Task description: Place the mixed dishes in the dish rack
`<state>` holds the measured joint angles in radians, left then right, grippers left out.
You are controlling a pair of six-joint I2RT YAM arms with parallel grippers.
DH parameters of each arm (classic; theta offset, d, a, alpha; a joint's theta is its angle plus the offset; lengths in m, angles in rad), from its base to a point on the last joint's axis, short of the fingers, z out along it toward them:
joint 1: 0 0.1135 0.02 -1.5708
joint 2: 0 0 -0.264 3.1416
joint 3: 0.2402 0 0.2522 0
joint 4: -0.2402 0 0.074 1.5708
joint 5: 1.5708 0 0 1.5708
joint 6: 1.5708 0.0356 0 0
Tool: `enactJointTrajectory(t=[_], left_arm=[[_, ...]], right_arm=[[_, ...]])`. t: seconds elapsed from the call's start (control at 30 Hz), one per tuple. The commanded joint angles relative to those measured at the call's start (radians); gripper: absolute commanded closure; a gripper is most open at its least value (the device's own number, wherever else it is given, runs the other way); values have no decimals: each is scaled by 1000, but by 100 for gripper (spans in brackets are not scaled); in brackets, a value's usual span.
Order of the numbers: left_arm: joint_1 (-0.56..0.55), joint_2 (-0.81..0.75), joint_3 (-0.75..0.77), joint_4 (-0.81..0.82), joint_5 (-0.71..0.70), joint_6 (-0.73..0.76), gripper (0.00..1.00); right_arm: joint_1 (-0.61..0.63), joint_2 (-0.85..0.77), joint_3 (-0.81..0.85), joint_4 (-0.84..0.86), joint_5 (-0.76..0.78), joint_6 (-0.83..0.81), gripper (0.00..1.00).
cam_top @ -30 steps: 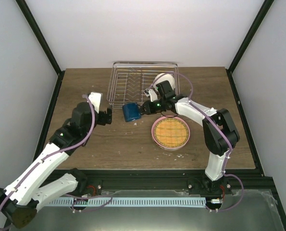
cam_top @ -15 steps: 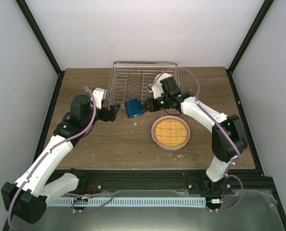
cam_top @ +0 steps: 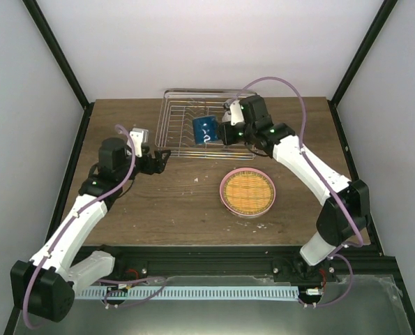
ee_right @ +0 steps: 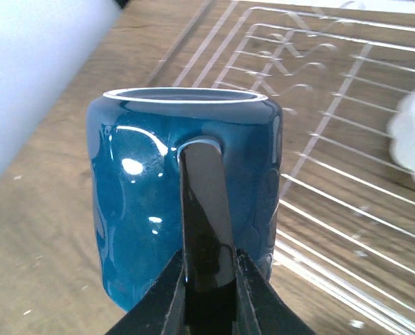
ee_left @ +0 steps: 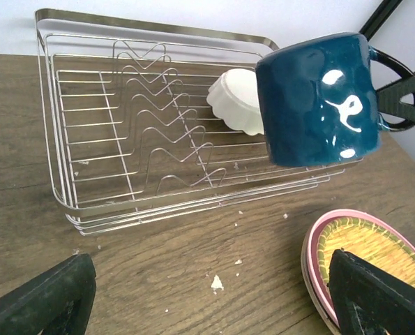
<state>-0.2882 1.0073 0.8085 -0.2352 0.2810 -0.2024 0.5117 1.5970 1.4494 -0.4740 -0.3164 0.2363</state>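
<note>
The dark blue mug (cam_top: pixel 204 130) hangs in the air over the front of the dish rack (cam_top: pixel 180 115), with my right gripper (cam_top: pixel 222 132) shut on its handle. The right wrist view shows the mug (ee_right: pixel 144 209) with its handle pinched in the right gripper (ee_right: pixel 208 269), above the dish rack's wires (ee_right: pixel 333 118). In the left wrist view the small white bowl (ee_left: pixel 234 98) sits in the dish rack (ee_left: pixel 151 26) behind the mug (ee_left: pixel 315 101). A pink plate (cam_top: pixel 225 196) with a yellow-lime ribbed plate (cam_top: pixel 248 191) on it lies on the table. My left gripper (cam_top: pixel 163 159) stands open and empty near the rack's front left corner.
The brown wooden table (cam_top: pixel 158 209) carries small white crumbs (ee_left: pixel 216 283) in front of the rack. The stacked plates (ee_left: pixel 317 241) lie well to the right of my left gripper's right finger (ee_left: pixel 381 296). Black frame posts and white walls close in the table's back and sides.
My right gripper has lifted the mug off the table and carried it back over the rack. My left arm has shifted a little toward the rack, still open.
</note>
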Motion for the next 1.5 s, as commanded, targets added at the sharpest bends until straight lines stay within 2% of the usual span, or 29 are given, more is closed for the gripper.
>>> enactJointTrajectory(t=[0.0,0.1,0.3,0.6,0.9,1.23,1.47], left_arm=[[11,-6,-16,40,16,-19,7],[10,-14,-25,42,5,-24,7],[12,-31,-42,49,-8,-37,8],[12,-48,-70,54,-34,-50,8],[12,-38,-83,55,-64,-47,8],[12,7,-102,100,-62,-60,8],[11,24,-109,115,-59,-66,9]], right_arm=[[-7,40,91,21,282,-17,97],[-9,78,102,44,405,-12,97],[-11,118,77,143,520,-16,98],[-18,174,-37,398,448,-87,98],[-20,323,6,509,424,-120,99],[-25,375,24,557,504,-185,99],[-59,383,52,421,450,-203,97]])
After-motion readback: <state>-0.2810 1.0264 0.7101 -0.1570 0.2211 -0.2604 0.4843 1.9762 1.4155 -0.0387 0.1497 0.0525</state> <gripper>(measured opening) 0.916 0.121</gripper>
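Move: My right hand holds the blue mug by its handle. The free stretch of dish rack floor it goes to lies some 18 cm ahead, about level sideways and 18 cm below. The white bowl stands about 20 cm ahead and 7 cm right, the rack's wavy tines 17 cm ahead and 12 cm left, the pie plate 7 cm back and 8 cm right. From my left hand that free stretch is about 23 cm ahead, 21 cm right and 17 cm down. I carry the mug forward about 13 cm and down about 12 with my right hand, into the rack between tines and bowl. I first bear right while turning clockwise some 20 degrees, then ease slightly back left, go down and nearly stop, keeping my pinch on the handle. My empty left hand stays open and sinks about 4 cm. ##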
